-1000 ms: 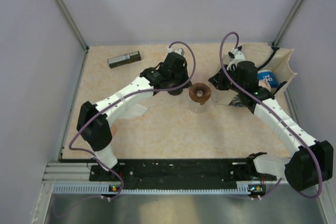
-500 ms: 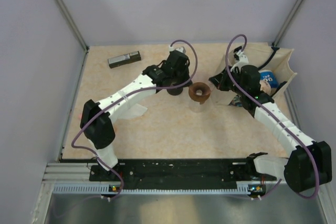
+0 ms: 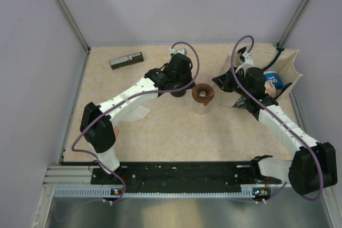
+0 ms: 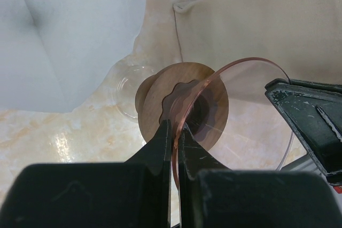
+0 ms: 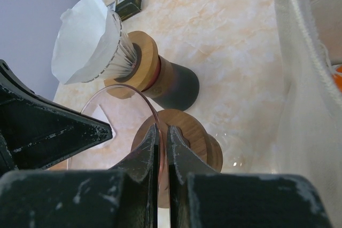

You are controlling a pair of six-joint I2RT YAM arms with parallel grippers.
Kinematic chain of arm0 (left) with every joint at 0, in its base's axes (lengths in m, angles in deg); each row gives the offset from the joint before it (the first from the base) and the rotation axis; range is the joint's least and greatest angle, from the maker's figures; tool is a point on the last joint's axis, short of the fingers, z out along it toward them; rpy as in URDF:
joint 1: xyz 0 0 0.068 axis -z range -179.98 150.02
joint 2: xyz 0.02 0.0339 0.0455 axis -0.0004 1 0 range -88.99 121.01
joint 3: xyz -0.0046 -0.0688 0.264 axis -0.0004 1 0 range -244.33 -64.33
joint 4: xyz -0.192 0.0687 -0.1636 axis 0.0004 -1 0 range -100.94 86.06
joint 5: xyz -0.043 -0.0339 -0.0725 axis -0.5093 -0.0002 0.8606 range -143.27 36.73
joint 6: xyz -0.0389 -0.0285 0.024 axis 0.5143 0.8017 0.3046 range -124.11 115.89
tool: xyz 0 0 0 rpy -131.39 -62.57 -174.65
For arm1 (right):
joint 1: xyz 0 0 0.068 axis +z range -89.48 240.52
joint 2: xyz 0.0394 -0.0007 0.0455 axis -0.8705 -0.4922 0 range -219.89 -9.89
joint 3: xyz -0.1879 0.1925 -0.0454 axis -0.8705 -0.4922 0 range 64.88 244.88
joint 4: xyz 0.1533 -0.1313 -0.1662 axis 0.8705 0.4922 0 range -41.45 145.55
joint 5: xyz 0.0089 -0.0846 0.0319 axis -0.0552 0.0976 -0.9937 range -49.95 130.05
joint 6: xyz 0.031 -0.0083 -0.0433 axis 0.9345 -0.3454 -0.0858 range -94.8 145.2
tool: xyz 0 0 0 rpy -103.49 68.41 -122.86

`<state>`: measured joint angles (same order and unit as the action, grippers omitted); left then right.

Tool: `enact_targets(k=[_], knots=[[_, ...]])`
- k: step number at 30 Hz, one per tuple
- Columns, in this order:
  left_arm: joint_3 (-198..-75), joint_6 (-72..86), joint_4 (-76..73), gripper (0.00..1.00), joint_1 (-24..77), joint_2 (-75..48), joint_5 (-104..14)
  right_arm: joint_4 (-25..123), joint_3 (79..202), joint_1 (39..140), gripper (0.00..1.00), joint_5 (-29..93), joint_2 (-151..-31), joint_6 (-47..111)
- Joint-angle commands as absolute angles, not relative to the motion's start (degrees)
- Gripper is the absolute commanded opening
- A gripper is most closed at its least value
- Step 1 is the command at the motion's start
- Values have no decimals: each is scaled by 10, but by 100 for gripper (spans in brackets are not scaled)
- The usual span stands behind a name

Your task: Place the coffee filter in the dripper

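Note:
The dripper point(image 3: 203, 94) is a clear cone with a copper-tinted rim and a wooden collar point(image 4: 184, 105), standing mid-table on a glass vessel point(image 4: 127, 90). My left gripper point(image 4: 175, 126) is shut on its rim from the left. On the opposite side my right gripper point(image 5: 162, 132) is shut on the same rim point(image 5: 133, 97). The white coffee filter point(image 5: 88, 38) sits in a wooden-collared dark holder point(image 5: 165, 81) just behind the dripper. My left arm hides it in the top view.
A dark rectangular box point(image 3: 126, 60) lies at the back left. A beige bag point(image 3: 287, 68) with a blue-and-white package point(image 3: 271, 78) stands at the right behind my right arm. A flat white paper point(image 3: 140, 113) lies under the left arm.
Both arms have shifted only slightly around the dripper; the right wrist has edged right. Both grips on the rim are unchanged and the dripper stays where it was.

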<state>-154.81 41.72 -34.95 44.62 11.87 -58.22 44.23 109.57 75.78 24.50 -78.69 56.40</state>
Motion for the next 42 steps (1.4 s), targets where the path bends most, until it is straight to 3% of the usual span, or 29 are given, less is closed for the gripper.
enact_targets(k=[1, 24, 28, 34, 42], knots=[[-1485, 406, -479, 0, 452, 193, -587, 718, 980, 741, 0, 323, -882, 509], [-1607, 368, -459, 1, 459, 178, -516, 776, 1152, 740, 0, 204, -819, 456], [-1623, 361, -458, 7, 459, 177, -516, 783, 1180, 741, 1, 195, -828, 458], [-1653, 342, -459, 22, 460, 179, -515, 782, 1218, 741, 15, 154, -835, 459], [-1702, 323, -467, 34, 459, 184, -504, 781, 1271, 741, 26, 146, -842, 468]])
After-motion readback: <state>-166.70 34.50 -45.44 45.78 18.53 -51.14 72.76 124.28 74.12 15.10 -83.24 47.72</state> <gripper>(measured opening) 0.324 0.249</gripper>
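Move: Both hands are already pinching the rim of the clear cone, one on each side, over the wooden ring on the glass. The ring's middle is about 4 cm right of the left hand, 1 cm back and 6 cm below; from the right hand it is 4 cm left, 2 cm back and 6 cm below. The coffee filter on the black stand is 6 cm left of the left hand, 4 cm ahead and about level; the canvas bag's middle is some 17 cm right of the right hand, 3 cm ahead and 6 cm lower. Still pinching the clear cone's rim between them, both hands first lift it about 1 cm over the wooden ring, the left also working to its right and the right easing back. Then both open their fingers to roughly a quarter or a third and draw back while sinking again, the left ending about 2 cm back and 2 cm right, the right about 3 cm back and its fingers tipped some 15 degrees farther down, the rim still lying between each pair of fingertips. ##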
